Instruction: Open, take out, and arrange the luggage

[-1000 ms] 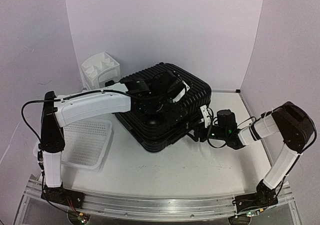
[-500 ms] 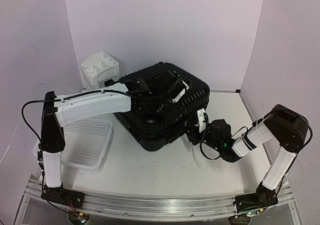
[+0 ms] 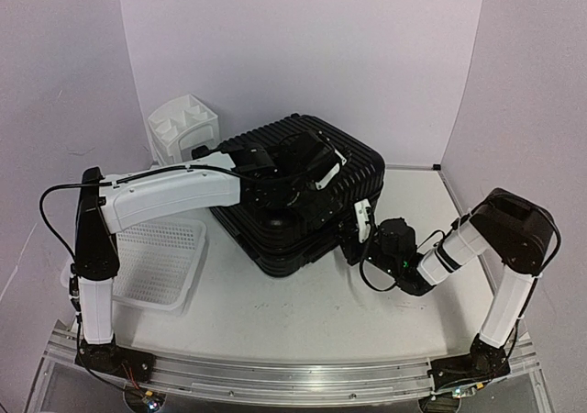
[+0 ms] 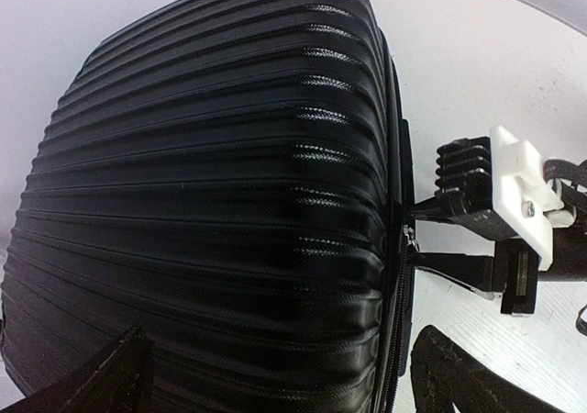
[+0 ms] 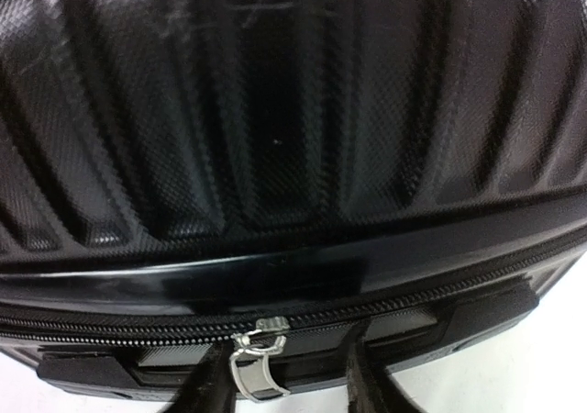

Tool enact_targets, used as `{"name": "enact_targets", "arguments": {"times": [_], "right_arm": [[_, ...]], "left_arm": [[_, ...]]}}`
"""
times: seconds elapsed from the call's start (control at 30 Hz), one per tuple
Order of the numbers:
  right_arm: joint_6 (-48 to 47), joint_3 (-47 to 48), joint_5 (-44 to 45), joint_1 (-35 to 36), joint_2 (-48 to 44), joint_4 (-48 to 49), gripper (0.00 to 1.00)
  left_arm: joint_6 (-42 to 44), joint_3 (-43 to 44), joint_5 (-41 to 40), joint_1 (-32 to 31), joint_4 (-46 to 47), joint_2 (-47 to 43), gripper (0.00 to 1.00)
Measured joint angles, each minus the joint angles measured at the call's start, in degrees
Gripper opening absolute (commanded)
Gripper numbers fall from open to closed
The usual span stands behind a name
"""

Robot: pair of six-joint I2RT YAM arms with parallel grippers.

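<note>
The luggage (image 3: pixel 359 169) is a big black ribbed hard-shell suitcase lying flat mid-table, its zip shut. My left gripper (image 3: pixel 312 197) hovers over its top (image 4: pixel 211 184), open wide, with nothing between the fingertips (image 4: pixel 110 381). My right gripper (image 3: pixel 352 235) is at the suitcase's right side (image 5: pixel 275 110). It is open and narrow, its fingers (image 5: pixel 367 381) either side of the silver zipper pull (image 5: pixel 257 367). The pull hangs close to the left finger, with a gap to the right one. In the left wrist view the right gripper (image 4: pixel 431 239) meets the zip seam.
A white mesh basket (image 3: pixel 160 262) lies on the table left of the suitcase, under the left arm. A small white drawer unit (image 3: pixel 183 124) stands behind it at the back wall. Purple walls close in the table on three sides.
The right gripper has stayed at the suitcase's side and its fingers have narrowed around the zipper pull. The left arm has stayed put.
</note>
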Motion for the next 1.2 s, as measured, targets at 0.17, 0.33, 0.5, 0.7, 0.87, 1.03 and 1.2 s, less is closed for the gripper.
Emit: {"name": "enact_targets", "arguments": {"times": [0.17,0.33,0.5,0.7,0.87,1.03,1.2], "right_arm": [[-0.63,0.15,2.82,0.22,0.07,0.0,0.0],[-1.92,0.13,3.08,0.22,-0.7,-1.11,0.0],[-1.92,0.09,1.9,0.2,-5.79,-8.7,0.0],[-0.33,0.66,2.34,-1.27,-9.86,-17.68,0.0],[0.96,2.54,-3.1,-8.79,-11.02,-22.93,0.0],[-1.33,7.26,-8.04,-15.45,-11.47,-31.67,0.0],[-1.18,18.47,-18.4,-29.14,-3.04,-35.6,0.0]], "left_arm": [[0.24,0.0,-1.01,0.0,-0.81,0.0,0.99],[2.1,0.04,-0.98,0.72,-2.45,0.02,0.99],[5.44,0.13,-0.94,1.62,-4.68,0.63,0.99],[6.12,-1.44,-0.2,0.81,-4.9,1.14,0.81],[4.63,-3.41,-1.36,0.04,-2.93,0.66,0.7],[4.04,-4.26,-1.22,-0.07,-1.99,0.02,0.66],[2.99,-5.01,-0.66,-0.07,-1.66,-0.76,0.64]]}}
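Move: The zipper pull on the luggage's front-right side hangs almost between the right fingertips, about 1 cm ahead. The luggage's middle is some 10 cm ahead and 14 cm to the left, 4 cm higher. Its right corner lies roughly 14 cm ahead and 12 cm to the right, its near corner 9 cm back and 17 cm left. From the left hand, over the lid, the pull is about 1 cm ahead, 11 cm right and 15 cm below. The right fingers shut on the metal zipper pull and keep it pinched, ease back about a centimetre, then drag it along the side seam towards the right corner, right and forward some 18 cm and quickening, the wrist tipping down about 15 degrees. Meanwhile the left hand sinks about 3 cm and shifts 2 cm right, fingers closing by a third, seeming to bear on the lid. ##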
